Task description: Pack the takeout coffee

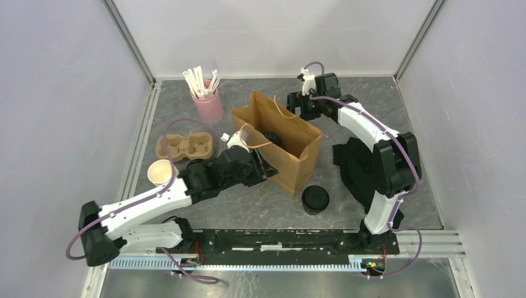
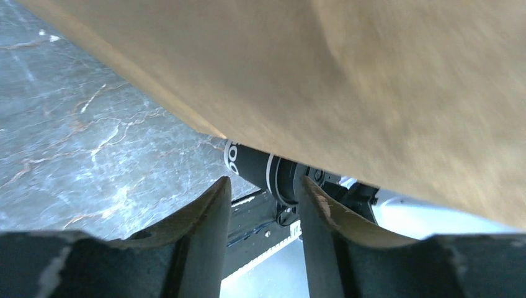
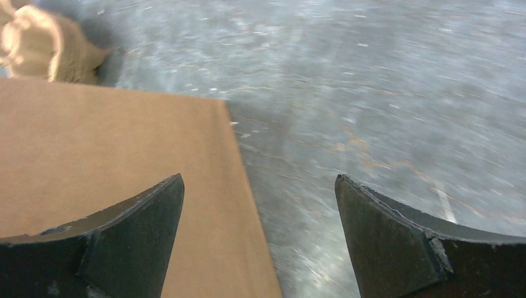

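A capped takeout coffee (image 1: 315,199), with a black lid over a dark cup, stands on the table just right of the near corner of the brown paper bag (image 1: 291,155). Inside the open bag lies something dark and round (image 1: 273,138); I cannot tell what it is. A lidless cup (image 1: 161,172) with a cream inside stands at the left. My left gripper (image 1: 267,169) (image 2: 263,186) is low against the bag's near-left wall (image 2: 372,93), open and holding nothing. Open wide, my right gripper (image 1: 302,107) (image 3: 259,180) hovers by the bag's far side (image 3: 111,161).
A cardboard cup carrier (image 1: 184,148) lies left of the bag. Behind it stands a pink cup of white sticks (image 1: 208,102). The grey marbled table (image 1: 372,112) is walled on three sides. The arms' base rail (image 1: 279,239) runs along the near edge.
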{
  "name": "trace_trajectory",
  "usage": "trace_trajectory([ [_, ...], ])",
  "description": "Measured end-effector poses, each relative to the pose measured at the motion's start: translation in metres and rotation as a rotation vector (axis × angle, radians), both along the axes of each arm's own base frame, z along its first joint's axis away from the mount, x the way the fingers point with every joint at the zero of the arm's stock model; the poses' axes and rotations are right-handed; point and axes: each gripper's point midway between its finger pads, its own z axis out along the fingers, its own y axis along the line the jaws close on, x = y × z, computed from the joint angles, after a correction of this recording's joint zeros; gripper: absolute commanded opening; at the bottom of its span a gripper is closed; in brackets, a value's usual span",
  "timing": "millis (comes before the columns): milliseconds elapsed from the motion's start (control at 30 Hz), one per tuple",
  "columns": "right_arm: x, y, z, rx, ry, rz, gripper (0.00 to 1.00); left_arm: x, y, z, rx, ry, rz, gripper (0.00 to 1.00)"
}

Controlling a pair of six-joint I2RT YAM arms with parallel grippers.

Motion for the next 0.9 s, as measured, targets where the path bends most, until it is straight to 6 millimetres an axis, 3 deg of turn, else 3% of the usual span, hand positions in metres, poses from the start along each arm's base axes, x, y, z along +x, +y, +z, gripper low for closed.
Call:
trace_trajectory([
  [100,0.015,-0.036,0.005,-0.072,0.017,-0.109,0.98,-0.011,0.021,0.015,-0.025,-0.022,0.008,0.61],
  [233,0.024,-0.104,0.006,-0.248,0.034,-0.285,0.98,-0.028,0.046,0.041,-0.095,-0.062,0.003,0.68],
  [333,0.001,-0.154,0.013,-0.361,0.050,-0.390,0.98,-0.038,0.060,0.054,-0.130,-0.083,-0.004,0.72],
  [433,-0.044,-0.178,0.027,-0.406,0.049,-0.423,0.98,-0.046,0.070,0.060,-0.125,-0.101,-0.031,0.77],
  [567,-0.133,-0.173,0.040,-0.339,0.033,-0.347,0.98,-0.053,0.073,0.081,-0.110,-0.169,-0.103,0.78],
  [700,-0.210,-0.145,0.030,-0.299,0.105,-0.217,0.98,-0.053,0.072,0.113,-0.110,-0.271,-0.161,0.79],
  [833,-0.258,-0.105,0.033,-0.241,0.183,-0.098,0.98,-0.049,0.070,0.145,-0.118,-0.359,-0.189,0.81],
  [900,-0.273,-0.094,0.036,-0.220,0.203,-0.078,0.98,-0.049,0.070,0.150,-0.109,-0.390,-0.201,0.83],
])
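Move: The last lidded coffee cup stands about 30 cm back from the open right hand, some 6 cm to its right and 10 cm lower. The paper bag is between them, its middle 13 cm back and 7 cm left of that hand; the black cloth lies 20 cm back and 27 cm right. From the left hand, the bag's middle is about 12 cm ahead and 3 cm right, and the cup 6 cm back, 15 cm right. Sweeping around the right-hand end of the paper bag, the right hand first swings right nearly 18 cm, then draws back some 27 cm in all and comes left again to hover above the coffee cup, fingers wide open and tipped further down. The left hand meanwhile backs off up and to the left from the bag's near side, rising about 15 cm as its fingers spread. ##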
